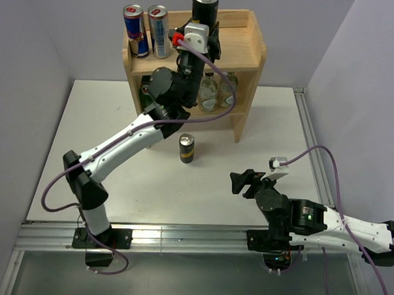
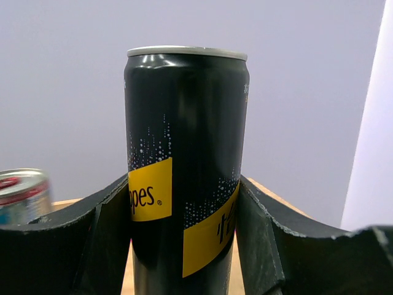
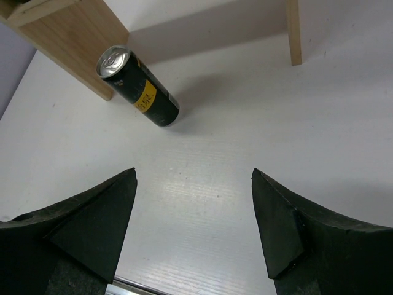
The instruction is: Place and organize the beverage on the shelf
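My left gripper (image 1: 204,24) is shut on a black-and-gold can (image 1: 205,5), holding it upright above the top board of the wooden shelf (image 1: 249,39). In the left wrist view the can (image 2: 184,153) fills the space between both fingers of the gripper (image 2: 184,246). Two blue-and-silver cans (image 1: 133,30) (image 1: 157,31) stand on the left of the top board; one (image 2: 21,193) shows beside the left finger. Two glass bottles (image 1: 208,92) (image 1: 227,90) stand on the lower tier. Another black-and-gold can (image 1: 186,148) (image 3: 138,86) stands on the table before the shelf. My right gripper (image 1: 244,182) (image 3: 193,209) hangs open over the table, holding nothing.
The white table (image 1: 107,117) ends at a metal rail (image 1: 180,238) along the near edge. Grey walls close in the back and both sides. The shelf's side panels (image 3: 67,37) (image 3: 293,31) stand on the table beyond the right gripper.
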Controlling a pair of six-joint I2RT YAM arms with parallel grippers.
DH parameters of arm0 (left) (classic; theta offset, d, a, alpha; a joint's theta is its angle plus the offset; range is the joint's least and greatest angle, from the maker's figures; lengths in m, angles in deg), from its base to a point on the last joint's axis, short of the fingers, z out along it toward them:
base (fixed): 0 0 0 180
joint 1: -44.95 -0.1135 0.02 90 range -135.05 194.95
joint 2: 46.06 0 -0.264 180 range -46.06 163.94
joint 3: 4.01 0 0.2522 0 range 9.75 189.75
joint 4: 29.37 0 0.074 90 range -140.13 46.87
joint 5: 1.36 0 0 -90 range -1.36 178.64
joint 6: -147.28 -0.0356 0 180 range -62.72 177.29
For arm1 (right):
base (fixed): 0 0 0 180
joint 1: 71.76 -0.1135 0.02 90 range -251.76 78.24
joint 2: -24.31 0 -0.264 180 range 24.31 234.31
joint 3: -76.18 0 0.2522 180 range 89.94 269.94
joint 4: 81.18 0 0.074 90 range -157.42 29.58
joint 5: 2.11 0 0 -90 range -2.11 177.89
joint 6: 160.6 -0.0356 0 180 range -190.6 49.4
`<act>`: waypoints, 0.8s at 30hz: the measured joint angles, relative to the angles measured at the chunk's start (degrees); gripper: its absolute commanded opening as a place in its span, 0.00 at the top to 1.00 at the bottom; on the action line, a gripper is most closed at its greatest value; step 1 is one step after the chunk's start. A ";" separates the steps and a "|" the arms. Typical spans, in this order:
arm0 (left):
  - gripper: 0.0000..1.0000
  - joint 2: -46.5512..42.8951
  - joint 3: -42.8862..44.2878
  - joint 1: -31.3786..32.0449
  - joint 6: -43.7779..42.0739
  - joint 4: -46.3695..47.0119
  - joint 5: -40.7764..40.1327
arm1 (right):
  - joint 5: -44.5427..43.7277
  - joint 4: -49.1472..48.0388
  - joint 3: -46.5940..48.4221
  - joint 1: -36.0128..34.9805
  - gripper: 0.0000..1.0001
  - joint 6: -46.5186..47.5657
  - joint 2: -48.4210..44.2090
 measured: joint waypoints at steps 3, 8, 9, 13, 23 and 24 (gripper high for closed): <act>1.00 4.42 3.37 -2.19 1.14 0.00 2.19 | 0.07 -0.31 0.00 0.00 0.18 0.17 -0.04; 1.00 10.93 9.62 -4.39 3.98 -1.20 4.50 | 0.17 -0.35 0.00 0.00 0.18 0.31 -0.04; 1.00 11.82 10.67 -4.61 4.26 -1.27 4.81 | 0.20 -0.35 0.00 0.00 0.18 0.33 -0.04; 1.00 14.69 13.22 -5.49 6.23 -1.46 6.05 | 0.20 -0.37 0.00 0.00 0.18 0.35 0.02; 1.00 16.13 10.23 -6.75 8.48 0.59 6.51 | 0.22 -0.79 0.00 0.00 0.18 0.55 0.76; 1.00 16.11 9.20 -6.80 8.46 1.03 6.49 | 0.22 -0.76 0.00 0.00 0.18 0.55 0.83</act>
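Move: On top of the shelf, the free spot for the black can held by the left hand lies about 10 cm ahead of that hand, some 5 cm to its right and 16 cm below. The silver can stands about 11 cm ahead and 10 cm left, the blue can 6 cm farther left, both middles 9 cm lower; the right side board is 10 cm ahead, 13 cm right. From the right hand, the spot is roughly 30 cm ahead, 9 cm left, 23 cm up. Carrying the upright black can in over the shelf's top, the left hand runs forward about 9 cm and down some 6 cm, drifting about 4 cm right, away from the silver can and towards the right side board. The forward run slows while the sinking quickens; the fingers keep their pinch and the wrist hardly turns. ##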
